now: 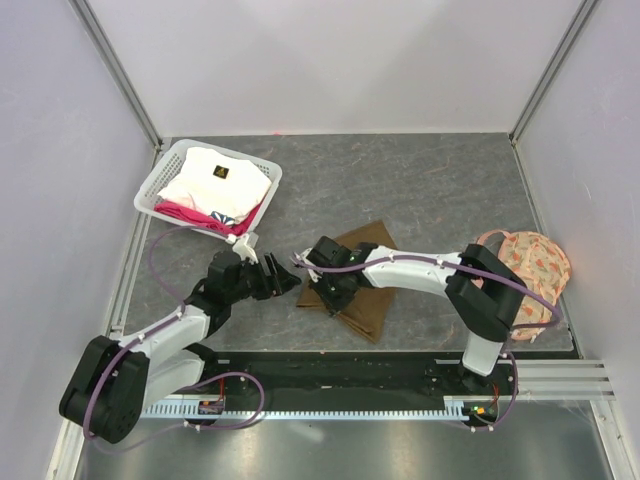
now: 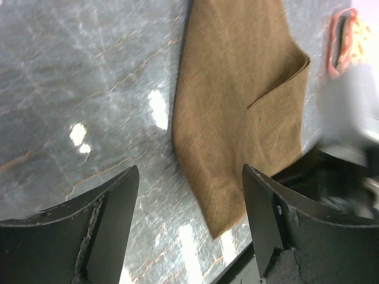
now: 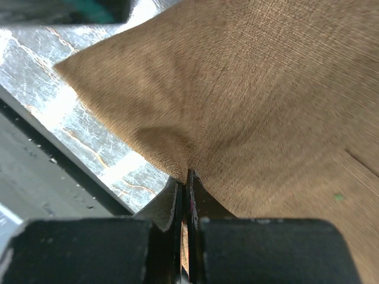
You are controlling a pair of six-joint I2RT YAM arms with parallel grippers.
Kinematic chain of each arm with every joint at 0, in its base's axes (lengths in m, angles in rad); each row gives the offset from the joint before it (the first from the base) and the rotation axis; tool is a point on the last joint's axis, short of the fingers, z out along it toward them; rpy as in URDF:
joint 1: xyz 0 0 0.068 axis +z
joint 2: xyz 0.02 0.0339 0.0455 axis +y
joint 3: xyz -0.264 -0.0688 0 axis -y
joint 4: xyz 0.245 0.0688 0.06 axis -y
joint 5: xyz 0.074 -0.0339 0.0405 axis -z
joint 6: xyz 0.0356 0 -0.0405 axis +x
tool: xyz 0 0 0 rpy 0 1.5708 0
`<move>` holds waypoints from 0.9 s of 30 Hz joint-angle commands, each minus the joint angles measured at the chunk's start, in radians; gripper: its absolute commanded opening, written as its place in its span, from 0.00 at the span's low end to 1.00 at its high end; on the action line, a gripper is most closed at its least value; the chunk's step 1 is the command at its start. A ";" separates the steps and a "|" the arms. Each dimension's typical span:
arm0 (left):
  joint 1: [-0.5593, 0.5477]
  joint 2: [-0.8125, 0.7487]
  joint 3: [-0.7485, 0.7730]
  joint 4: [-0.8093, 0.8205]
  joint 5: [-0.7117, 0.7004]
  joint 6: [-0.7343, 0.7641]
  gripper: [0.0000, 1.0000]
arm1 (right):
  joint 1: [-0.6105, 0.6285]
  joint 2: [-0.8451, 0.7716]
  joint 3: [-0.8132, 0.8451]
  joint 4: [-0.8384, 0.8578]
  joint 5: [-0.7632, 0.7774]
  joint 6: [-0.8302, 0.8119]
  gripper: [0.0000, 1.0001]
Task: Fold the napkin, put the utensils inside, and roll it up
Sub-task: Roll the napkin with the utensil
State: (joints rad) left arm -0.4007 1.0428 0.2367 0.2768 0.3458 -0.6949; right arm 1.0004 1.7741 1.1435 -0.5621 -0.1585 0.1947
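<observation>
The olive-brown napkin (image 1: 365, 305) lies partly folded on the grey table, in the middle near the front edge. My right gripper (image 1: 320, 285) is shut on its left edge; in the right wrist view the jaws (image 3: 188, 173) pinch a raised fold of the cloth (image 3: 249, 89). My left gripper (image 1: 285, 285) hovers just left of the napkin, open with nothing between its fingers. In the left wrist view, a pointed corner of the napkin (image 2: 237, 106) reaches between the spread fingertips (image 2: 190, 168) below them. The utensils are out of view.
A white basket (image 1: 160, 185) at the back left holds a white cloth with a black label (image 1: 215, 180) and a pink cloth. A peach floral fabric piece (image 1: 535, 265) lies at the right edge. A black rail (image 1: 350, 365) runs along the near edge.
</observation>
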 commanded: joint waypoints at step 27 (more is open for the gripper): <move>-0.053 0.184 -0.030 0.414 0.331 0.281 0.77 | -0.312 0.381 0.117 -0.022 -0.730 -0.060 0.00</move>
State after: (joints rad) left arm -0.4458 1.2060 0.2089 0.6399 0.6403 -0.4889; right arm 0.7078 2.1029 1.2343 -0.6113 -0.8993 0.1970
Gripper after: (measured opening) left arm 0.772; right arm 0.021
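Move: From the left hand, whose fingers are open, the napkin's left end lies about 4 cm to the right, 4 cm back and 5 cm below. The pinched edge in the right gripper is roughly 10 cm to its right, 6 cm back and 3 cm lower. From the right hand, the unrolled part of the napkin lies some 7 cm ahead, 5 cm to the right and 2 cm down, and the napkin's left end about 7 cm left and 2 cm ahead. Tipping over from nearly straight down to pointing back towards the base, about 40 degrees, the right fingers keep their pinch on the napkin's near edge while the hand sinks some 2 cm. The left hand, fingers staying wide open, first lifts 2 to 3 cm, then swings right and slightly back towards the napkin's left end and the right gripper, about 5 cm overall, turning clockwise some 20 degrees and raising its tips. ##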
